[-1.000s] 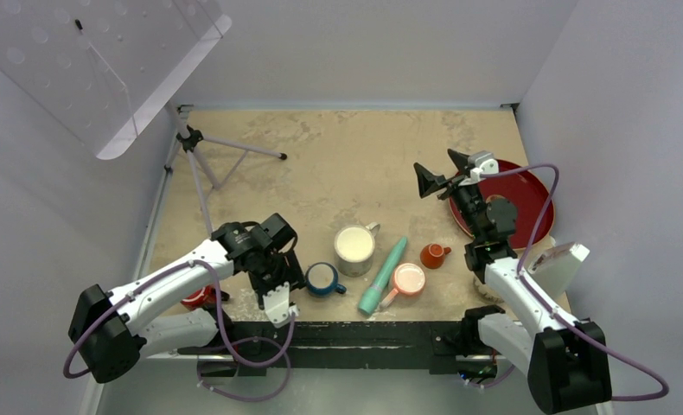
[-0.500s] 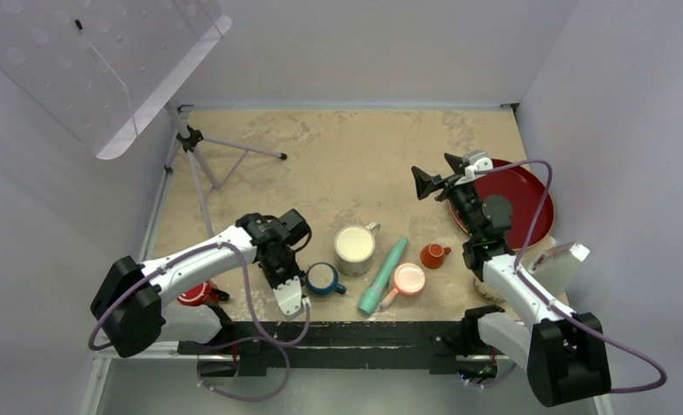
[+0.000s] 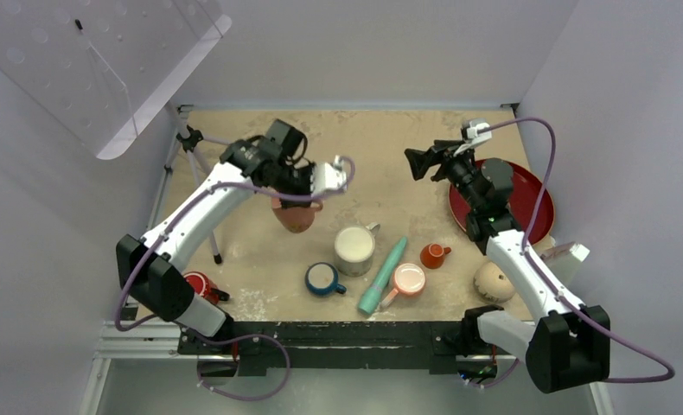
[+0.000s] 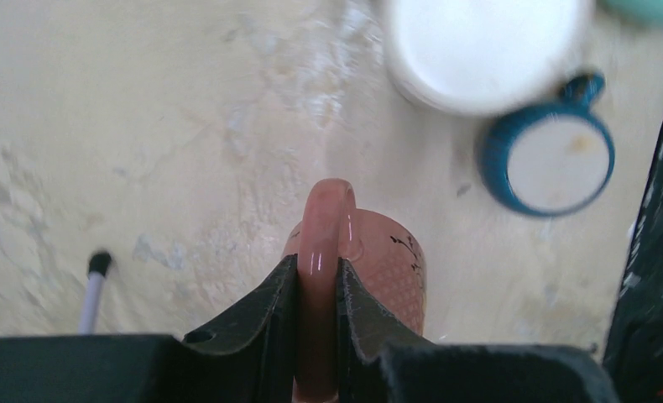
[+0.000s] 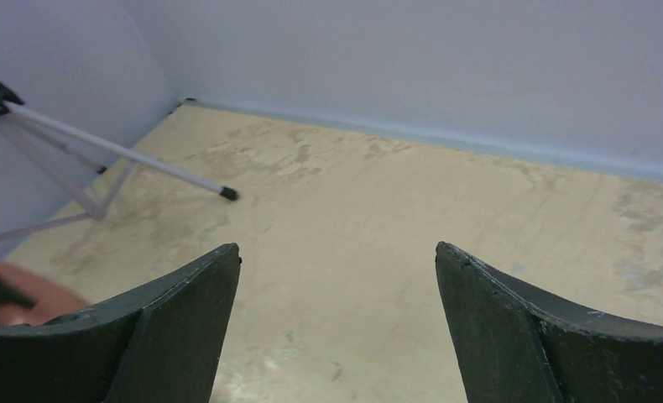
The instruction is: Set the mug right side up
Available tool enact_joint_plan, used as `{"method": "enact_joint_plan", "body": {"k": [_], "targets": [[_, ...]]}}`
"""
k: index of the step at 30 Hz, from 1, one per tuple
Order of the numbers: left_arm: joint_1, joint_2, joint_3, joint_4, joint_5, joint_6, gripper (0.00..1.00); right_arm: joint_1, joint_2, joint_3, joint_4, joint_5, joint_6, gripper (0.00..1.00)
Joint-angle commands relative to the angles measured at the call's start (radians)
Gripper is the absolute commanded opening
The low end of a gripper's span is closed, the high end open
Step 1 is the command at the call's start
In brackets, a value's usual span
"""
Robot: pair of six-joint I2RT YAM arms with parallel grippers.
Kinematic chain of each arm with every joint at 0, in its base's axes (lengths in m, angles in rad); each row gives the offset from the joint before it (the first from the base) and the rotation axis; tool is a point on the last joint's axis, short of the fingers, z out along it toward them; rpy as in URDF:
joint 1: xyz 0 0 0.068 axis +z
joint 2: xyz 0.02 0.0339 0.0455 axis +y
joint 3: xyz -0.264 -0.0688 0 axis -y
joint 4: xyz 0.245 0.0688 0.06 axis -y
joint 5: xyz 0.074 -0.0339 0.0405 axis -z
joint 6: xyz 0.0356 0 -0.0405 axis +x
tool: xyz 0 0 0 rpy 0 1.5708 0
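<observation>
My left gripper (image 3: 296,201) is shut on the loop handle of the mug (image 3: 293,218), a rounded brownish-tan mug that hangs tilted above the middle-left of the table. In the left wrist view the handle (image 4: 326,220) is pinched between both fingers, with my left gripper (image 4: 318,264) just above the speckled body (image 4: 388,273). The mug's opening does not show in either view. My right gripper (image 3: 420,162) hovers open over the back right, well apart from the mug. In its own view my right gripper (image 5: 336,252) holds nothing, with only bare table beneath it.
A cream-filled white mug (image 3: 354,247), a blue cup (image 3: 322,278), a teal stick (image 3: 383,275), a peach-inside cup (image 3: 408,278) and a small orange cup (image 3: 433,255) stand near the front. A red plate (image 3: 528,194), a beige round object (image 3: 494,281), a red cup (image 3: 198,285) and a tripod (image 3: 201,160) lie around them.
The left gripper closed at the near edge, then swung up and back to the middle-left, lifting the mug by its handle. The right gripper shifted slightly, uncovering the beige round object.
</observation>
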Motion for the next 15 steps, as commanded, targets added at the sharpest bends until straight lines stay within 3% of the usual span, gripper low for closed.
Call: {"method": "enact_joint_plan", "body": {"k": [1,5,8,11,15], "targets": [[0.117,0.081,0.237,0.048,0.142,-0.585,0.0,0.033,0.017,0.085,-0.15,-0.165,0.159,0.89],[0.171,0.129,0.372,0.107,0.209,-0.872,0.0,0.08,0.009,0.072,-0.124,-0.245,0.282,0.88],[0.176,0.133,0.417,0.171,0.245,-1.009,0.0,0.108,0.0,0.015,0.01,-0.291,0.454,0.88],[0.176,0.137,0.441,0.23,0.29,-1.095,0.0,0.143,0.029,-0.022,0.165,-0.333,0.606,0.88],[0.172,0.154,0.476,0.248,0.317,-1.128,0.0,0.207,0.102,0.03,0.215,-0.368,0.647,0.88]]}}
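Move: The left hand holds the mug by its handle, the body about 3 cm back, 2 cm to its left and 4 cm lower; the open right gripper is some 20 cm to its right, 10 cm ahead and 10 cm higher. On the table, 14 cm below the left hand, the white mug stands 7 cm right and 7 cm back. From the right hand the held mug lies about 13 cm back, 22 cm left and 14 cm below. Keeping the handle pinched, the left hand raises the mug about 12 cm while carrying it forward some 7 cm and then slightly right, the wrist turning counter-clockwise and swinging the fingers from pointing down towards the robot's right. The right hand comes to meet it, about 10 cm left and 7 cm back at nearly the same height, fingers still wide open, turning some 25 degrees counter-clockwise and rolling and tipping down towards the mug without touching it. ##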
